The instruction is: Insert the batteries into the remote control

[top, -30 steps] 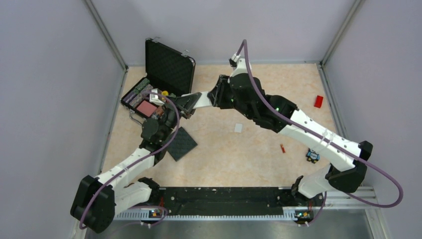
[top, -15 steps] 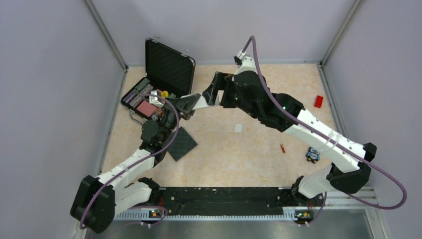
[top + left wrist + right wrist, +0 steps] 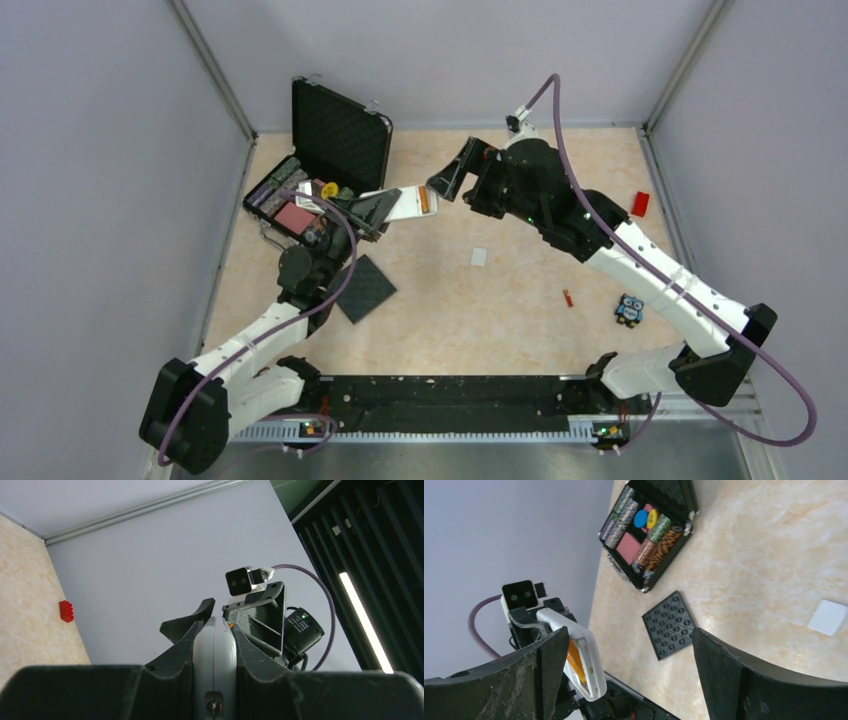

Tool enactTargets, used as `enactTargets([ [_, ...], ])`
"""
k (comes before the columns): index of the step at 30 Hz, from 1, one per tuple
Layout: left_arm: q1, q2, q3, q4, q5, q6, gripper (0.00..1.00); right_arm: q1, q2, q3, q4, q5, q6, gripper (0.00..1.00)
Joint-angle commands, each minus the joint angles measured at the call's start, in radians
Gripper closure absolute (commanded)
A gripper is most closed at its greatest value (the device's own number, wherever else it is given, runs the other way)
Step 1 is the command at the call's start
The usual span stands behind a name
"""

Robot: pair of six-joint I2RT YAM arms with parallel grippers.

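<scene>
The white remote control is held above the table with my left gripper shut on its sides; the left wrist view shows its rounded end pinched between the fingers. One orange battery lies in the open slot on its back, also showing in the right wrist view as an orange battery inside the remote control. My right gripper hangs open just right of the remote, its jaws wide apart and empty. A second battery lies on the table.
An open black case of chips stands at the back left. A black studded pad lies below the remote. A small white cover, a red block and a small owl toy lie to the right.
My right gripper has opened and pulled back to the right, away from the remote. The orange battery now shows in the remote's slot. The left gripper still holds the remote.
</scene>
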Motion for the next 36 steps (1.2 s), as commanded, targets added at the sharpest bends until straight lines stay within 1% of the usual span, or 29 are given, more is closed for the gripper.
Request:
enactTargets([
  [1,0.002,-0.016,0.010,0.113,0.052,0.031,1.00,-0.043,-0.078,-0.115,0.253,-0.169,0.118,0.09],
  [4,0.002,-0.015,0.021,0.107,0.082,0.052,1.00,-0.055,-0.095,-0.165,0.335,-0.212,0.152,0.09],
  [11,0.002,-0.023,0.022,0.100,0.084,0.070,1.00,-0.068,-0.089,-0.177,0.347,-0.228,0.186,0.09],
  [14,0.002,-0.022,0.026,0.101,0.088,0.072,1.00,-0.070,-0.079,-0.174,0.347,-0.244,0.190,0.11],
  [18,0.002,-0.020,0.033,0.102,0.096,0.075,1.00,-0.071,-0.059,-0.168,0.338,-0.269,0.192,0.18],
  [25,0.001,-0.026,0.032,0.102,0.085,0.071,1.00,-0.078,-0.051,-0.179,0.324,-0.290,0.209,0.37],
  [36,0.002,-0.016,0.039,0.118,0.082,0.064,1.00,-0.080,-0.040,-0.198,0.327,-0.324,0.228,0.50],
])
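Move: A battery already lies in the remote control's open bay, about 6 cm left of the right hand, 2 cm back and roughly level with it. The remote's middle is some 9 cm left and 2 cm back. The white cover lies on the table about 12 cm ahead, 5 cm right and 35 cm below. From the left hand, which holds the remote, the battery is about 5 cm right, 1 cm ahead and 2 cm higher. The right hand shifts about 3 cm left towards the battery, rolling some 20 degrees, left side up, fingers half-closing. ##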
